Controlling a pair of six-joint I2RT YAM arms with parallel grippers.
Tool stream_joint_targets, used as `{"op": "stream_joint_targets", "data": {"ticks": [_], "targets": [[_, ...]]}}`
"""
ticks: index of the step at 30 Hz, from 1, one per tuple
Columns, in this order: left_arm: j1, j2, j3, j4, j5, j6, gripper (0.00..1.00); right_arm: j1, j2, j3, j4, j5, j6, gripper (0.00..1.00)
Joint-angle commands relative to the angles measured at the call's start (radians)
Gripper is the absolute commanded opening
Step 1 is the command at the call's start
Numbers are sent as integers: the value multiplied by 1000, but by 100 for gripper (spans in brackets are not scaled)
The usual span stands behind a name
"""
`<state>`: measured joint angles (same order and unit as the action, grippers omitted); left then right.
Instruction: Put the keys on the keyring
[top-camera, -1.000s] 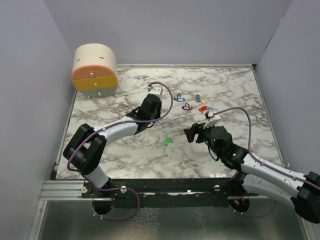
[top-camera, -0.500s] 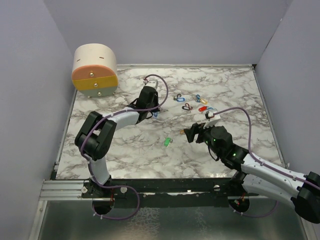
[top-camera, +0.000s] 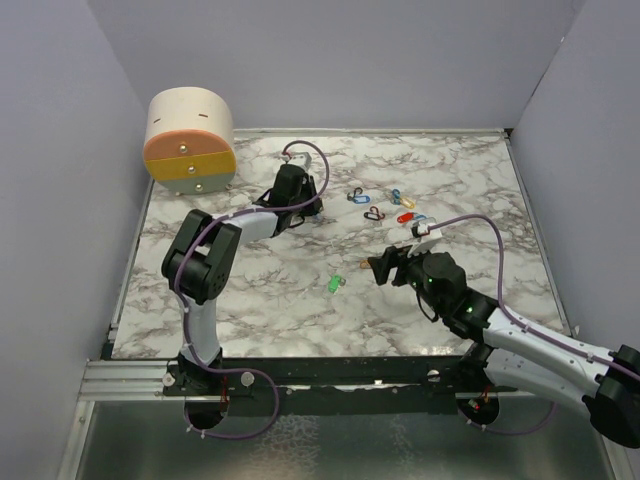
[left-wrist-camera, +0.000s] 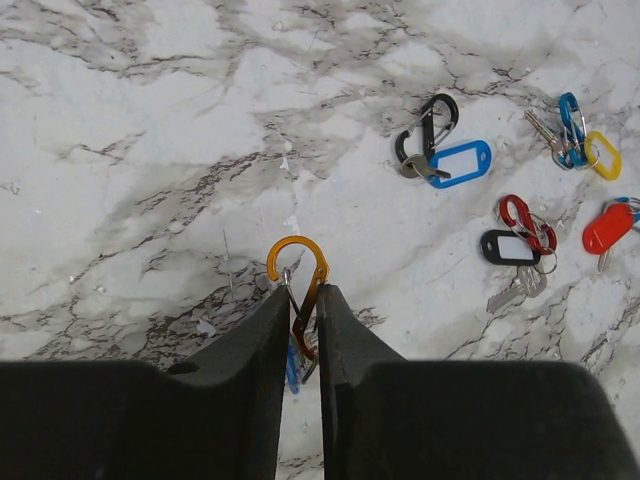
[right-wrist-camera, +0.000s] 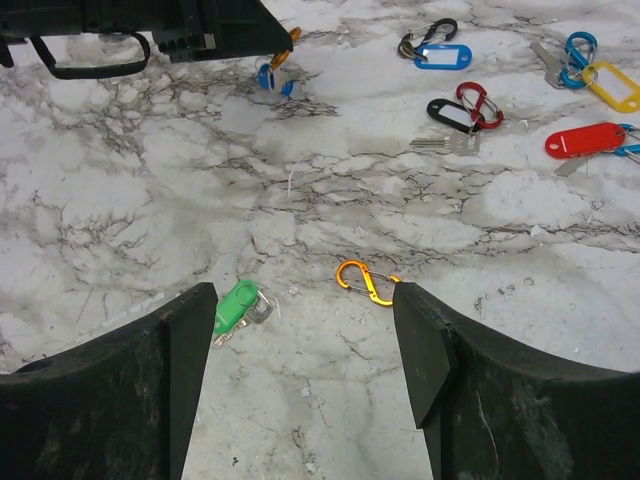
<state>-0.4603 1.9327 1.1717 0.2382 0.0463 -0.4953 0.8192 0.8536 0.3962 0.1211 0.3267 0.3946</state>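
My left gripper (left-wrist-camera: 303, 295) is starting to open on an orange clip keyring (left-wrist-camera: 296, 255), whose loop sticks out past the fingertips. A blue tag (left-wrist-camera: 291, 368) hangs from it between the fingers, low over the marble. In the top view that gripper (top-camera: 315, 210) sits at the far left-centre of the table. My right gripper (right-wrist-camera: 305, 300) hangs open above the table, a green-tagged key (right-wrist-camera: 238, 305) by its left finger and a second orange clip (right-wrist-camera: 365, 282) by its right. More keys lie farther back: blue tag (left-wrist-camera: 458, 163), black tag (left-wrist-camera: 512, 245), red tag (left-wrist-camera: 608, 228), yellow tag (left-wrist-camera: 600, 155).
A round cream and orange box with small drawers (top-camera: 190, 140) stands at the far left corner. Grey walls enclose the marble table (top-camera: 250, 300) on three sides. The loose keys cluster at the far centre-right (top-camera: 385, 207).
The left arm has moved a little toward the far side with the orange clip, folding back on itself. Its jaws look a touch less tight. The right arm has not moved.
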Motion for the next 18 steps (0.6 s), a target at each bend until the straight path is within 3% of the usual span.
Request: {"op": "stream_joint_targets", "data": {"ticks": [1, 4, 10, 18], "targets": [[19, 34, 38, 44, 63, -31, 21, 6, -22, -3, 22, -1, -11, 72], [29, 44, 42, 54, 78, -39, 25, 6, -25, -4, 20, 0, -10, 72], [37, 24, 28, 77, 81, -45, 51, 6, -25, -3, 19, -2, -10, 72], [38, 3, 9, 78, 82, -51, 55, 6, -25, -5, 19, -2, -11, 72]]}}
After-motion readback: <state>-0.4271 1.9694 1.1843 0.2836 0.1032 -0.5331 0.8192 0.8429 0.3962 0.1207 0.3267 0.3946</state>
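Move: The left hand still holds the orange carabiner with its key and blue tag, about 5 cm above the clear table spot straight beneath it. From this hand, the black carabiner with the other blue tag lies some 4 cm ahead and 11 cm right; the red carabiner with the black tag is level with it, about 15 cm right. From the right hand, that clear spot is roughly 19 cm ahead, 13 cm left and 12 cm lower. Left fingers open widely to release the orange carabiner as the hand dips, then eases about 1 cm forward. ##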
